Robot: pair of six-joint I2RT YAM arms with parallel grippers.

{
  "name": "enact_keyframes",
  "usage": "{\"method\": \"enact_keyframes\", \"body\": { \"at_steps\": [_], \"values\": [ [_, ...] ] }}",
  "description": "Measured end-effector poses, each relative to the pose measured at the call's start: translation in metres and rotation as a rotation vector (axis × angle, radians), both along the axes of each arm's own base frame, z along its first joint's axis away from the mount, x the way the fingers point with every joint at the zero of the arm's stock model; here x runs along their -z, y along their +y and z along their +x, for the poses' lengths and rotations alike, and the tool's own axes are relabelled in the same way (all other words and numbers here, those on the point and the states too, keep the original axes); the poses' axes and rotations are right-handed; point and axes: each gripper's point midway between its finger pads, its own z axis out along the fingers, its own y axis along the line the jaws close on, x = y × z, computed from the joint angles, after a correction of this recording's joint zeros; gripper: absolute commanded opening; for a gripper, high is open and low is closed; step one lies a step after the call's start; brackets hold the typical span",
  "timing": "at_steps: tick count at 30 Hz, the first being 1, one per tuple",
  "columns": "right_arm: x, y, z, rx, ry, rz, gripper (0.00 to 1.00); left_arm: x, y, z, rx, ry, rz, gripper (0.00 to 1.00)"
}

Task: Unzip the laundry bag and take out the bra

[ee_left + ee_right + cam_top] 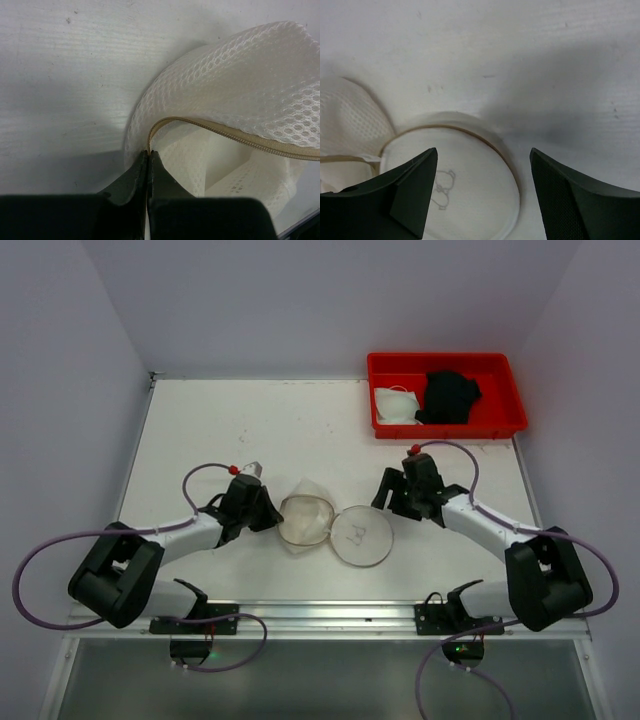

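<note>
The white mesh laundry bag [306,521] lies unzipped on the table, and its round face with the black drawing [362,535] is folded out flat to the right. My left gripper [272,512] is shut on the bag's tan zipper edge [240,140] at the left rim; it also shows in the left wrist view [149,152]. The mesh wall [250,75] arches over a hollow where only mesh and a label show. My right gripper [385,502] is open and empty, just above the drawn face [475,200]; it also shows in the right wrist view [484,150]. A white cupped garment [396,405], apparently the bra, lies in the red tray.
The red tray [446,428] stands at the back right and also holds a black garment [447,397]. Grey walls close the table on the left, back and right. A metal rail [320,615] runs along the near edge between the arm bases.
</note>
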Motion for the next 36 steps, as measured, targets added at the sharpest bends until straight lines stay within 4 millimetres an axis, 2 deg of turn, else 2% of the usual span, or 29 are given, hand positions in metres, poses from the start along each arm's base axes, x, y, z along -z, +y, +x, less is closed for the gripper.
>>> {"method": "enact_keyframes", "body": {
  "at_steps": [5, 7, 10, 11, 13, 14, 15, 16, 18, 20, 22, 27, 30, 33, 36],
  "values": [
    [0.032, -0.009, -0.041, 0.006, 0.119, -0.027, 0.73, 0.0, -0.001, 0.001, 0.0, 0.001, 0.0, 0.0],
    [0.031, -0.004, -0.042, -0.001, 0.116, -0.015, 0.7, 0.0, -0.001, 0.002, 0.0, 0.001, 0.0, 0.0],
    [0.032, 0.003, -0.047, -0.017, 0.134, 0.002, 0.58, -0.001, -0.001, 0.002, 0.0, 0.002, 0.001, 0.0],
    [0.034, 0.005, -0.049, -0.02, 0.14, 0.005, 0.47, -0.001, -0.001, 0.003, 0.0, 0.002, 0.001, 0.0],
    [0.036, 0.007, -0.052, -0.031, 0.154, 0.011, 0.31, -0.001, -0.001, 0.002, -0.001, 0.004, 0.003, 0.0],
    [0.038, 0.007, -0.054, -0.031, 0.166, 0.015, 0.15, -0.001, -0.001, 0.002, -0.001, 0.006, 0.004, 0.0],
    [0.038, 0.007, -0.054, -0.033, 0.165, 0.013, 0.08, -0.001, -0.001, 0.002, -0.001, 0.006, 0.005, 0.0],
    [0.039, 0.006, -0.056, -0.034, 0.17, 0.011, 0.02, -0.001, -0.001, 0.002, -0.002, 0.006, 0.006, 0.0],
    [0.037, 0.004, -0.059, -0.029, 0.174, 0.002, 0.0, 0.0, 0.0, 0.002, -0.002, 0.006, 0.006, 0.0],
    [0.029, 0.0, -0.06, -0.022, 0.155, -0.009, 0.0, 0.0, 0.0, 0.002, -0.005, 0.006, 0.009, 0.0],
    [0.01, -0.004, -0.058, -0.018, 0.112, -0.025, 0.0, 0.0, 0.001, 0.002, -0.009, 0.006, 0.015, 0.0],
    [-0.067, 0.009, -0.032, -0.045, -0.06, -0.019, 0.0, -0.002, -0.002, 0.008, -0.006, 0.007, 0.018, 0.0],
    [-0.102, 0.021, -0.023, -0.076, -0.129, -0.018, 0.0, -0.007, -0.009, 0.012, 0.005, -0.004, 0.014, 0.0],
    [-0.117, 0.035, -0.02, -0.118, -0.146, -0.023, 0.0, -0.01, -0.018, 0.014, 0.025, -0.008, 0.01, 0.0],
    [-0.115, 0.049, -0.018, -0.157, -0.119, -0.035, 0.0, -0.008, -0.024, 0.015, 0.039, 0.0, 0.009, 0.0]
  ]
}}
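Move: The round lid flap, with the glasses drawing, lies nearly flat; its middle is about 9 cm back, 4 cm left and 5 cm below the open right hand. Hinged to its left is the open laundry bag, 16 cm left and 6 cm back of that hand, and the red bin sits some 19 cm ahead and 13 cm right. From the left hand, shut on the bag's rim, the lid is 17 cm right and 3 cm back, the bag's middle 6 cm right. The lid flap's right-hand edge is pinched by the right fingers, which come back about 6 cm and down 4 onto the edge, shut on it, then lift it some 15 cm, going forward and then left towards the bag as the hand tips back up. The left hand keeps its pinch on the bag rim and near the end shifts about 2.5 cm right and slightly forward. ##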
